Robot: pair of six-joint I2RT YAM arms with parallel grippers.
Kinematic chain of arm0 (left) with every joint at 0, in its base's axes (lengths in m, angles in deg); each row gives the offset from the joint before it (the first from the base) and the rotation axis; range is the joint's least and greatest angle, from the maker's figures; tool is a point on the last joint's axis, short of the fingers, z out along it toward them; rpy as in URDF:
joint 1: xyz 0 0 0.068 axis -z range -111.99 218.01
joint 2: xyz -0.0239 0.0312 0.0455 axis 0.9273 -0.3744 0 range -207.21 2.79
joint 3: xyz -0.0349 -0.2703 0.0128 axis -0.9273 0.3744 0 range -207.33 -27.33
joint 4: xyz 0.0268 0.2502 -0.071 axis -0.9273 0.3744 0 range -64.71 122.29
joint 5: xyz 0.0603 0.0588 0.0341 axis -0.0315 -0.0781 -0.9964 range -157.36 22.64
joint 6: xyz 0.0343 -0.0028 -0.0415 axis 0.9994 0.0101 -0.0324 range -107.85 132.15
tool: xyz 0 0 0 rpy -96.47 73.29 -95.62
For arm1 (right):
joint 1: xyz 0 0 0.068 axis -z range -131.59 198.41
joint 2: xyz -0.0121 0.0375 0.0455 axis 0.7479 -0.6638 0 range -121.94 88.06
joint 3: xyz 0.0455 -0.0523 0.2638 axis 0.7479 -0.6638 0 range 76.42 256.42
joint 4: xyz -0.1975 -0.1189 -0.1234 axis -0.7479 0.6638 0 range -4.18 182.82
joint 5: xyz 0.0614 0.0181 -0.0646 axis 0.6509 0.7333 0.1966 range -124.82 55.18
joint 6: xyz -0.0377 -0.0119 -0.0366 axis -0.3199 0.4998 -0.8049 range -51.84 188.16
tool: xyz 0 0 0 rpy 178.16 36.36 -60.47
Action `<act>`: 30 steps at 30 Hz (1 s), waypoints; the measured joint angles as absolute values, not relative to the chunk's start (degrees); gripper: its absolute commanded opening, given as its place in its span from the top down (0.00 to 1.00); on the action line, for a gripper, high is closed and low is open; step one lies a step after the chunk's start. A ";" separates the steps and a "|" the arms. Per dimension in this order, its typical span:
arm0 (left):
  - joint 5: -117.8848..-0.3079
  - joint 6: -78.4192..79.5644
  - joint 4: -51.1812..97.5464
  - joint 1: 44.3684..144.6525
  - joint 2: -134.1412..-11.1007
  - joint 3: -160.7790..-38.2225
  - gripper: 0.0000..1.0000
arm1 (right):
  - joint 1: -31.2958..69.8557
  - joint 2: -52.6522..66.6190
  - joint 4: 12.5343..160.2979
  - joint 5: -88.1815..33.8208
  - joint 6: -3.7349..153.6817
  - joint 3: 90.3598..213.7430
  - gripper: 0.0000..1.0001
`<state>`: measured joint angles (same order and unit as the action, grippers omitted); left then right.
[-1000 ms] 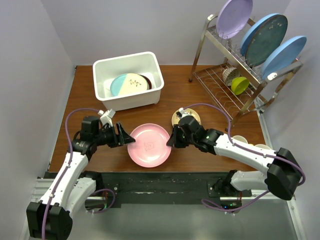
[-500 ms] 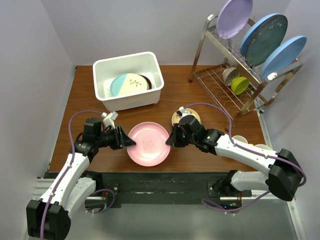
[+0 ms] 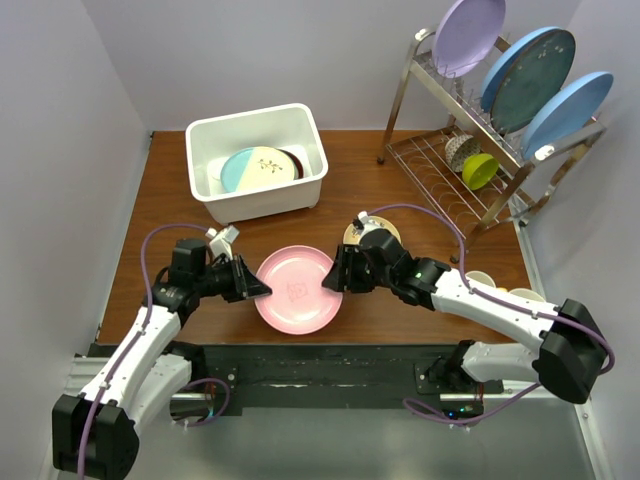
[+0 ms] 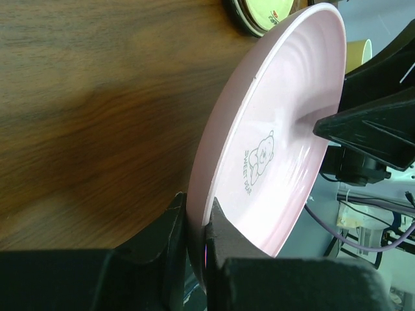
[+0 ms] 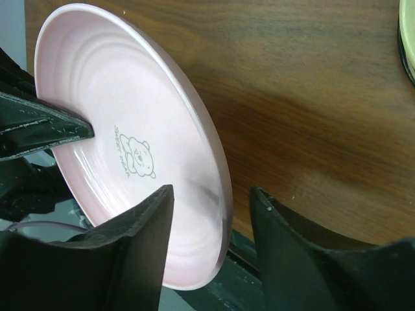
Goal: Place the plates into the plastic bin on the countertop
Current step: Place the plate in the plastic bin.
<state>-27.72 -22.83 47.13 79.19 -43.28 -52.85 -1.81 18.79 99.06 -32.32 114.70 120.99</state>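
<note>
A pink plate (image 3: 297, 290) with a small bear print is held in the air near the front edge of the countertop (image 3: 350, 185). My left gripper (image 3: 262, 290) is shut on its left rim; in the left wrist view the pink plate (image 4: 272, 142) is pinched between both pads of the left gripper (image 4: 196, 207). My right gripper (image 3: 335, 280) stands open astride the right rim, with the pink plate (image 5: 130, 116) not touching the fingers of the right gripper (image 5: 211, 194). The white plastic bin (image 3: 265, 200) at the back left holds a pale blue and cream plate (image 3: 255, 167) and a maroon-rimmed one (image 3: 293, 163). A small tan plate (image 3: 376, 230) lies behind the right gripper.
A chrome dish rack (image 3: 440, 170) at the back right carries a lilac plate (image 3: 468, 35), two blue plates (image 3: 528, 75) and a yellow cup (image 3: 480, 170). Pale cups (image 3: 480, 278) stand beside the right forearm. The table's front edge runs just below the pink plate.
My left gripper has closed onto the pink plate's left rim. My right gripper has opened and let go of the right rim. The plate has hardly moved.
</note>
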 measured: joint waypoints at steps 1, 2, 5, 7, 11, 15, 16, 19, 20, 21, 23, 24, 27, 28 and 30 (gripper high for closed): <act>-27.72 -22.87 47.13 79.23 -43.28 -52.85 1.00 | -1.81 18.81 98.92 -32.32 114.68 120.99 0.31; -27.72 -22.92 47.13 79.30 -43.28 -52.85 1.00 | -1.81 18.81 98.88 -32.32 114.66 120.99 0.27; -27.74 -23.22 47.13 79.34 -43.28 -52.85 1.00 | -1.81 18.83 98.75 -32.34 114.48 120.99 0.17; -27.74 -23.27 47.13 79.34 -43.28 -52.85 1.00 | -1.81 18.85 98.75 -32.38 114.51 120.99 0.10; -27.79 -23.40 47.13 79.34 -43.19 -52.85 1.00 | -1.81 19.27 99.21 -32.80 114.44 120.99 0.01; -28.16 -23.46 47.15 79.34 -43.08 -52.85 1.00 | -1.83 20.93 99.97 -33.65 114.42 120.99 0.01; -28.27 -23.46 47.15 79.34 -43.08 -52.85 1.00 | -1.83 21.52 100.24 -33.96 114.42 120.99 0.01; -28.57 -23.51 47.15 79.34 -43.10 -52.85 1.00 | -1.83 23.01 100.80 -34.50 114.40 120.99 0.01; -28.68 -23.64 47.15 79.34 -43.13 -52.85 1.00 | -1.83 23.42 100.98 -34.90 114.40 120.99 0.01; -28.77 -23.73 47.15 79.34 -43.19 -52.85 1.00 | -1.83 23.82 101.20 -35.25 114.38 120.99 0.01; -29.01 -23.81 47.18 79.34 -43.48 -52.94 1.00 | -1.83 24.56 101.59 -35.68 114.38 120.99 0.01; -29.16 -23.84 47.15 79.34 -43.65 -52.98 1.00 | -1.83 24.91 101.72 -35.88 114.35 120.99 0.01; -29.67 -23.81 47.24 79.34 -44.83 -53.83 1.00 | -1.83 26.13 102.03 -36.89 114.22 120.97 0.01; -29.82 -23.81 47.20 79.34 -45.29 -54.25 1.00 | -1.83 26.74 102.18 -37.11 114.18 120.97 0.01; -30.32 -23.79 47.15 79.34 -46.38 -55.43 1.00 | -1.83 28.01 102.36 -37.76 114.13 120.95 0.01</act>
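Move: The left hand pinches the pink plate's left rim, the plate's middle about 8 cm to its right; the bin is some 32 cm ahead and 3 cm left, a little lower. From the right hand, its half-open fingers around the opposite rim, the plate's middle lies about 9 cm left and 1 cm back. The floral plates stand roughly 11 cm ahead of the right hand, 10 cm right and 10 cm below. Right fingers open wide, then rise some 4 cm and rightward from the pink plate the left still pinches. ##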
